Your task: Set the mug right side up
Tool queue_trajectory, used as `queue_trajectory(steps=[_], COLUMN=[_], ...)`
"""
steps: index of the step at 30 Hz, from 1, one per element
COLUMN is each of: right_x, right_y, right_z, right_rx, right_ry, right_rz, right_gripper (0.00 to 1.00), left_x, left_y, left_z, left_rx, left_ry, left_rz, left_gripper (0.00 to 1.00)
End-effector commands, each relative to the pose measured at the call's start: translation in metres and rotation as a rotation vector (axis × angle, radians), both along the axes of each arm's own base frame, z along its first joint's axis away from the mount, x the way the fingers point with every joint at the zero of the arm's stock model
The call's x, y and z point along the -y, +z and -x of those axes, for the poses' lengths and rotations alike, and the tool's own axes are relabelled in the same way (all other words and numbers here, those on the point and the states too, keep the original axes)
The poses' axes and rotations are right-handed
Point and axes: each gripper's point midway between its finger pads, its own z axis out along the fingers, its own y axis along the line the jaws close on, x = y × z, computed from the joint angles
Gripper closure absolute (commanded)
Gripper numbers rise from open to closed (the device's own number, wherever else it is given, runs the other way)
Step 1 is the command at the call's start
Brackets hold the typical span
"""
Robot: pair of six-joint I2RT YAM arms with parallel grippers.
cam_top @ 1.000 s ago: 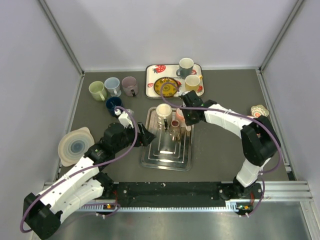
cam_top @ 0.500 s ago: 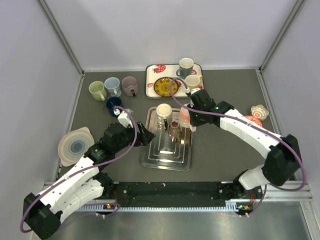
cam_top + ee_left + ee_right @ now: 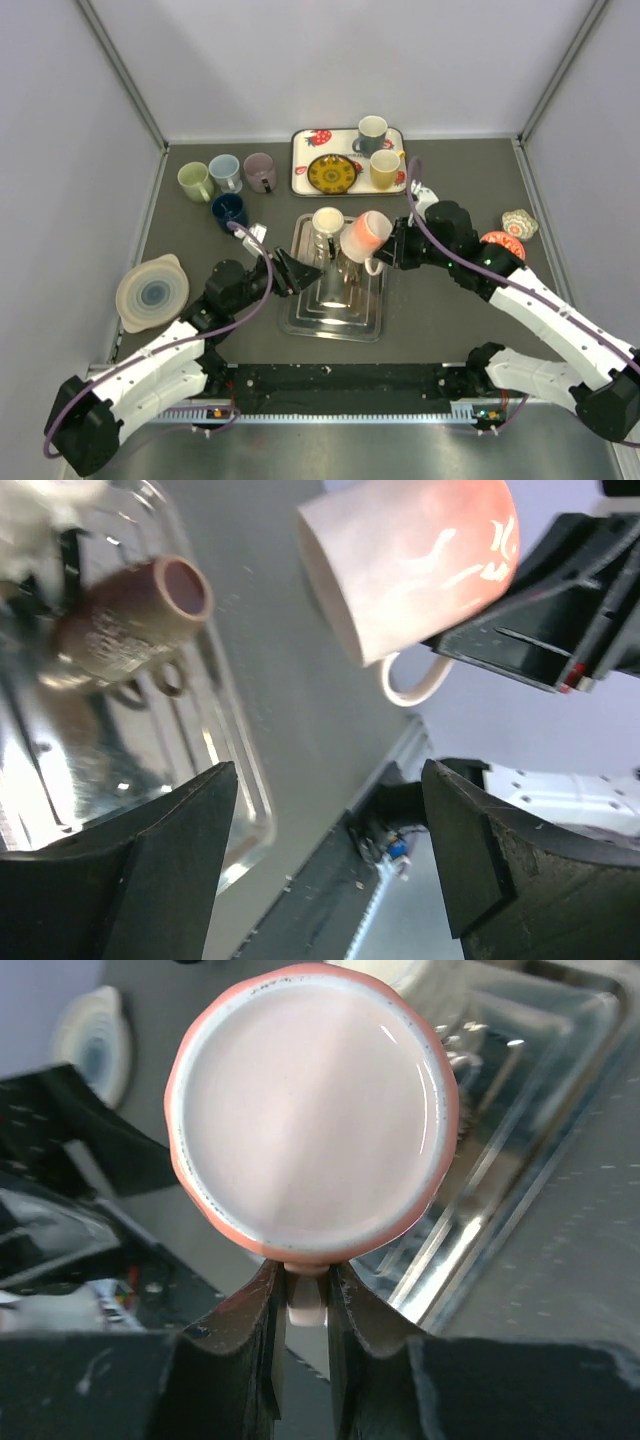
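My right gripper (image 3: 392, 250) is shut on the handle of a pink-orange mug (image 3: 365, 236) and holds it tilted in the air over the right side of the metal tray (image 3: 335, 322). In the right wrist view one pale round end of the mug (image 3: 310, 1110) faces the camera, with the gripper (image 3: 306, 1300) pinching the handle below it. My left gripper (image 3: 292, 270) is open and empty at the tray's left edge. In the left wrist view the gripper (image 3: 330, 860) sees the mug (image 3: 410, 560) above it.
A cream mug (image 3: 327, 228) stands on the tray and a small brown cup (image 3: 130, 630) stands there. Several mugs (image 3: 224, 172) stand back left. A strawberry tray (image 3: 300, 150) with plate and mugs is behind. A round lid (image 3: 152, 292) lies left.
My right gripper has lifted the pink-orange mug off the tray and tilted it. My left gripper has shifted slightly toward the tray.
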Motion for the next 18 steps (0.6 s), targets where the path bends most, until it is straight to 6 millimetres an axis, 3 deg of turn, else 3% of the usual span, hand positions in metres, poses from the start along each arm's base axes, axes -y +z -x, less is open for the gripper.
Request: queue_trajectory(steps=[1, 3, 7, 18], right_x=[-0.046, -0.047, -0.054, -0.055], right_y=[0.077, 0.076, 0.093, 0.124], right_z=[0.009, 0.014, 0.019, 0.019], right_rx=[0.093, 0.089, 0.107, 0.182], right_ry=[0.090, 0.093, 0.118, 0.135], right_rz=[-0.442, -0.505, -0.657, -0.836], right_gripper=[1.00, 1.00, 1.00, 1.00], left_x=[0.023, 0.028, 0.031, 0.046], left_y=[0.063, 0.073, 0.081, 0.073], left_z=[0.031, 0.040, 0.052, 0.064], left_rx=[0.135, 0.167, 0.205, 0.164], left_ry=[-0.149, -0.172, -0.197, -0.263], left_rz=[0.294, 0.325, 0.373, 0.400], left_gripper=[0.21, 0.21, 0.20, 0.19])
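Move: The left hand, empty and open, has the orange mug about 12 cm to its right, 7 cm ahead and a little above. On the tray below, the small brown mug is some 10 cm ahead, 9 cm right and 15 cm down; the cream mug is 16 cm ahead, 4 cm right and 13 cm down. From the right hand, which already pinches the orange mug's handle, the left gripper waits about 15 cm to the left, 2 cm back and slightly lower. Leftward about 5 cm goes the right hand towards the left gripper, lifting late by some 3 cm and rolling about 35 degrees, its left side rising, while it keeps its pinch on the orange mug's handle. Meanwhile the left hand, still open, swings back, up and right, about 5 cm each, rolling with its left side sinking and turning slightly clockwise, without touching the mug. ##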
